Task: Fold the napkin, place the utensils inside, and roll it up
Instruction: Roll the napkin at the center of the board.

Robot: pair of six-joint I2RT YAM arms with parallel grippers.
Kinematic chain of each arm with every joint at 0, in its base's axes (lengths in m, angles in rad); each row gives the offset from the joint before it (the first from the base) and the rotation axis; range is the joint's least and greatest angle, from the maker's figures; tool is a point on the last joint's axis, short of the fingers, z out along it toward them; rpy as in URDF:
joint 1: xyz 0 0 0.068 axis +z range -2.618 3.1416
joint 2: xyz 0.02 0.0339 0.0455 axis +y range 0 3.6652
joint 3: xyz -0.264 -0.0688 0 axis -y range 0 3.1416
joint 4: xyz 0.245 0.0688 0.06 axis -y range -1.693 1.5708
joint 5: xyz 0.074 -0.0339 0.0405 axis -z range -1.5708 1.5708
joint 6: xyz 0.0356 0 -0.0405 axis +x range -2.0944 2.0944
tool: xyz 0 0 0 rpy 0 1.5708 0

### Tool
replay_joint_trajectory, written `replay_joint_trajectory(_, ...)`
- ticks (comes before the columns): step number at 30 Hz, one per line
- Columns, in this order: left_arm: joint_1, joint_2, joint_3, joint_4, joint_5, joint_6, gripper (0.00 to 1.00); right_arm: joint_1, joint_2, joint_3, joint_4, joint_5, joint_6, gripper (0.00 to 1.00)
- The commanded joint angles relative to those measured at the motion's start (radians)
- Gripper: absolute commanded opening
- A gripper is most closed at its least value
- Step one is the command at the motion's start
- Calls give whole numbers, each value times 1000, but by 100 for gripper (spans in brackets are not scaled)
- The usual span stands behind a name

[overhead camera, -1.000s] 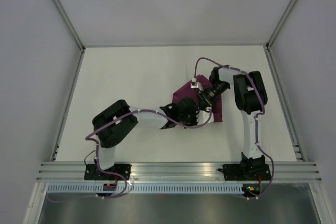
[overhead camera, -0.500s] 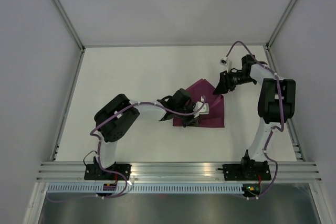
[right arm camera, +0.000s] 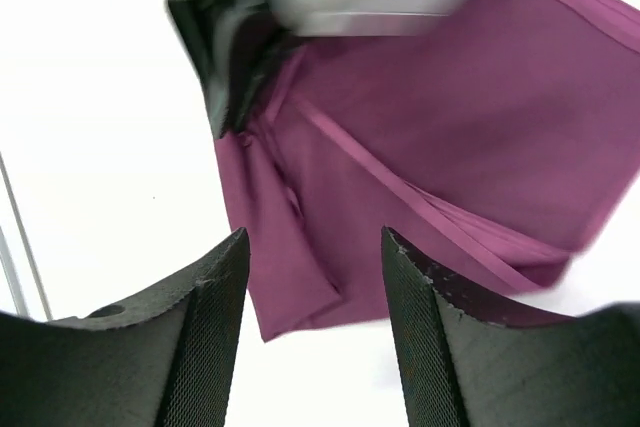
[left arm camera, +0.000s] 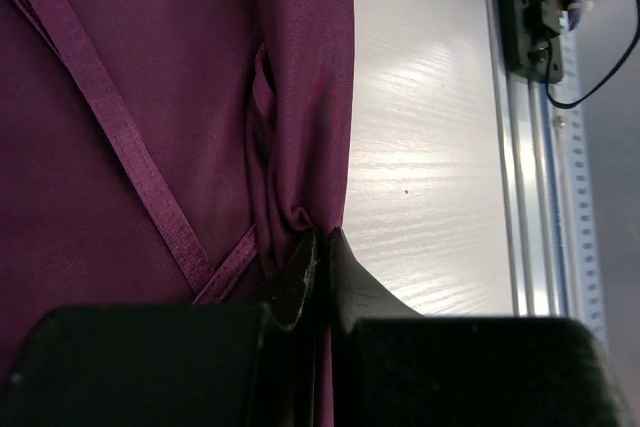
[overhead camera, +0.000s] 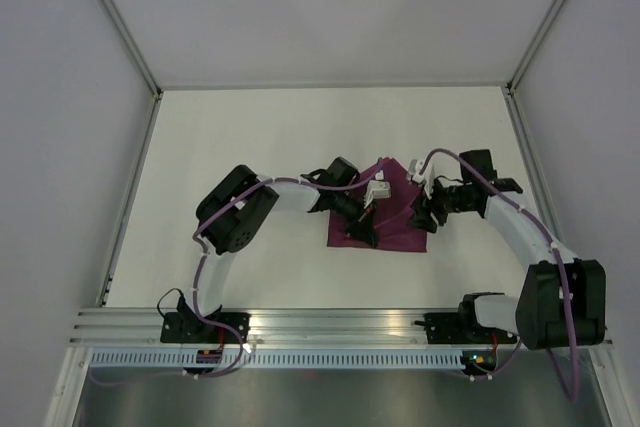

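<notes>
The plum-purple napkin (overhead camera: pixel 392 219) lies folded and creased at mid-table, with hemmed bands crossing it (left arm camera: pixel 120 117). My left gripper (overhead camera: pixel 366 228) is over its near-left part, shut on a bunched fold of the cloth (left arm camera: pixel 322 239). My right gripper (overhead camera: pixel 428 213) hovers at the napkin's right edge, open with nothing between its fingers (right arm camera: pixel 312 237). Beyond them the napkin (right arm camera: pixel 430 137) spreads out and one corner points toward the gripper. The left gripper (right arm camera: pixel 225 57) shows blurred at the cloth's far side. The utensils are out of view.
White tabletop (overhead camera: pixel 250 147) surrounds the napkin. A metal rail (overhead camera: pixel 340 325) runs along the near edge with both arm bases on it, and it also shows in the left wrist view as the rail (left arm camera: pixel 515 167). Grey walls enclose the table.
The right arm swung away from the napkin toward the far right, then came back to its right edge with jaws widening. The left gripper stayed shut on the cloth and shifted slightly.
</notes>
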Motion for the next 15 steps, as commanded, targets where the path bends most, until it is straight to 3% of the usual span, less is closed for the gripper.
replay_joint_trajectory(1, 11, 123, -27, -231, -41, -41, 2, 100, -98, -127, 158, 105, -84, 62)
replay_joint_trajectory(5, 18, 146, -8, -232, -50, -78, 2, 270, -138, -201, 223, 202, -44, 63)
replay_joint_trajectory(15, 20, 164, 1, -190, -84, -159, 2, 519, -47, -253, 341, 372, 31, 62)
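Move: The right hand, open, is going for the napkin's near rolled edge just to the right of the left fingers, about 8 cm to its left, 6 cm back and 9 cm below. The napkin's near right corner lies some 7 cm back, 1 cm to its left and 9 cm below. For the left hand, already shut on the edge, that free stretch is about 6 cm to its right and level with it; the near left corner is 11 cm to its left, 1 cm back. The right hand swings back, left and down, about 6 cm each way and quickest at first, towards the napkin's near edge beside the left fingers, turning some 20 degrees counter-clockwise and tipping its fingers farther down while they stay open; it ends close over the cloth, with no contact to be seen. Meanwhile the left hand keeps its pinch on the rolled edge, draws it back about 1.5 cm and a little left, and twists some 15 degrees more, its upper side turning forward. ##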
